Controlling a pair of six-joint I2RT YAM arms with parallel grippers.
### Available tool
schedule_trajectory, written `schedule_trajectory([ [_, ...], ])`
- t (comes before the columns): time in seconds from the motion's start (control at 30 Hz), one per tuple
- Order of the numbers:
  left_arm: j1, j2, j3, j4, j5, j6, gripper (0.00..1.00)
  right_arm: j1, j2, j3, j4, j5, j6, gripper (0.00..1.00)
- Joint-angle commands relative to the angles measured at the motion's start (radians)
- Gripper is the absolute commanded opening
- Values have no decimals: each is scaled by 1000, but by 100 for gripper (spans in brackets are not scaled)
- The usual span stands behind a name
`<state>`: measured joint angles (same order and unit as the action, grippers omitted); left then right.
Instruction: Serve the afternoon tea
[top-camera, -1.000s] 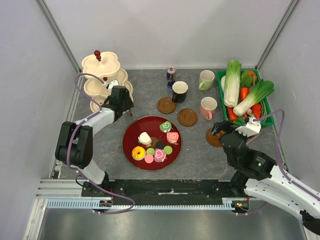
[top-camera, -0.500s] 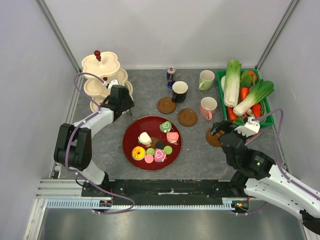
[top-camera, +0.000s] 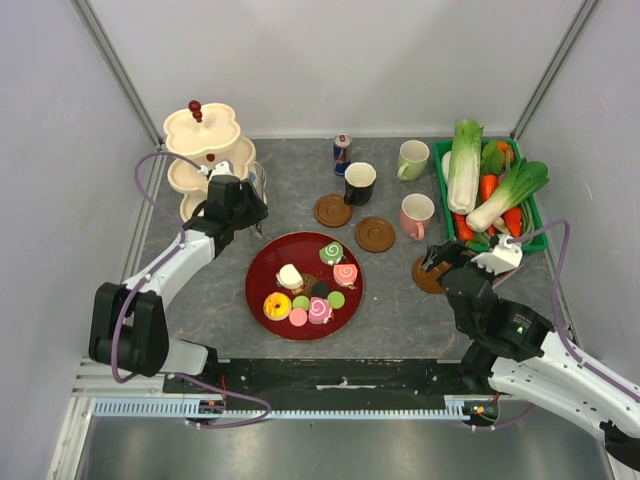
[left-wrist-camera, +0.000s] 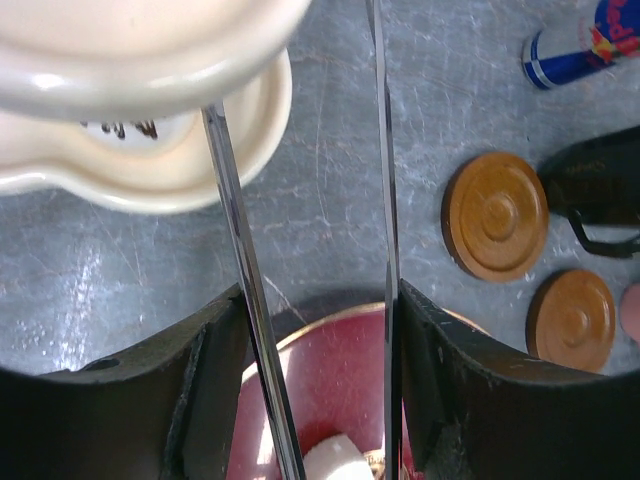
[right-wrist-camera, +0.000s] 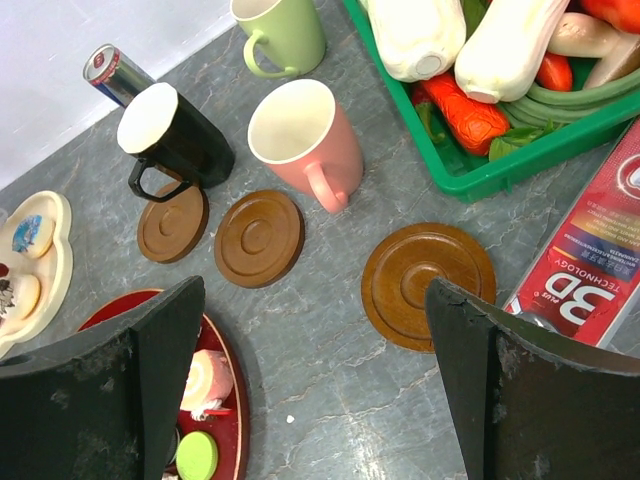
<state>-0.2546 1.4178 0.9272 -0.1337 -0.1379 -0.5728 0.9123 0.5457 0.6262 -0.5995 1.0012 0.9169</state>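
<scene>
My left gripper (top-camera: 240, 205) holds metal tongs (left-wrist-camera: 238, 250), whose two blades run up between the fingers; their tips are out of view. It hovers between the cream tiered stand (top-camera: 208, 145) and the red plate (top-camera: 258, 300) of toy pastries (top-camera: 312, 288). A pastry lies on the stand's lower tier (left-wrist-camera: 120, 128). The black mug (top-camera: 359, 182), pink mug (top-camera: 416, 213) and pale green mug (top-camera: 413, 158) stand at the back right. My right gripper (top-camera: 435, 262) is open and empty above a wooden coaster (right-wrist-camera: 428, 283).
Two more wooden coasters (top-camera: 333, 210) (top-camera: 375, 234) lie in front of the mugs. A drink can (top-camera: 342, 152) stands behind the black mug. A green crate (top-camera: 440, 185) of toy vegetables is at the right, and a red box (right-wrist-camera: 590, 250) lies beside it.
My left arm has swung its elbow out to the left and its gripper has risen slightly with the tongs. The right arm has not moved.
</scene>
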Motion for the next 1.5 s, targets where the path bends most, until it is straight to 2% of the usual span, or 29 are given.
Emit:
schedule_trajectory([
  [0.0, -3, -111, -54, -15, 86, -48, 63, 0, -9, -14, 18, 13, 20, 98],
  [0.23, -23, -258, -120, -92, 133, -70, 63, 0, -20, -22, 37, 4, 11, 98],
  [0.43, -54, -352, -140, -205, 273, -99, 63, 0, -36, -26, 38, -9, 8, 98],
  [0.6, -121, -399, -81, -423, 296, -87, 63, 0, -61, -29, 40, -16, -7, 98],
  [0.8, -212, -448, 80, -821, 203, -101, 62, 0, -89, -39, 37, -35, -49, 98],
  [1.07, -264, -468, 148, -1109, 178, -96, 62, 0, -101, -37, 38, -33, -93, 98],
  [1.23, -275, -488, 136, -1176, 238, -78, 62, 0, -115, -43, 35, -50, -99, 98],
  [1.47, -298, -491, 96, -1152, 331, -50, 63, 0, -113, -52, 32, -61, -90, 98],
])
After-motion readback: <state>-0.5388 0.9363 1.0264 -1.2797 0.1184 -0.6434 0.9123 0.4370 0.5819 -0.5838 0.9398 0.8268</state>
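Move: Back towards the base lies the yellow donut on the red plate, about 23 cm behind the left hand, 6 cm to its right and 12 cm lower. The white cake sits some 9 cm farther out than that donut and 3 cm right of it, the pink macaron 6 cm right and 3 cm nearer the base. The stand's bottom tray is about 8 cm ahead and 11 cm left of this hand. From the right hand the donut lies roughly 43 cm left, 3 cm back. Drawing back from the tiered stand with the empty tongs still in its grip, the left hand sweeps some 28 cm towards the base, rising slightly, to the near-left side of the red plate. On the way the wrist tips the fingers down by about 35 degrees and turns clockwise some 20, bringing the tongs' ends towards the yellow donut; the grip opening stays as it was. ##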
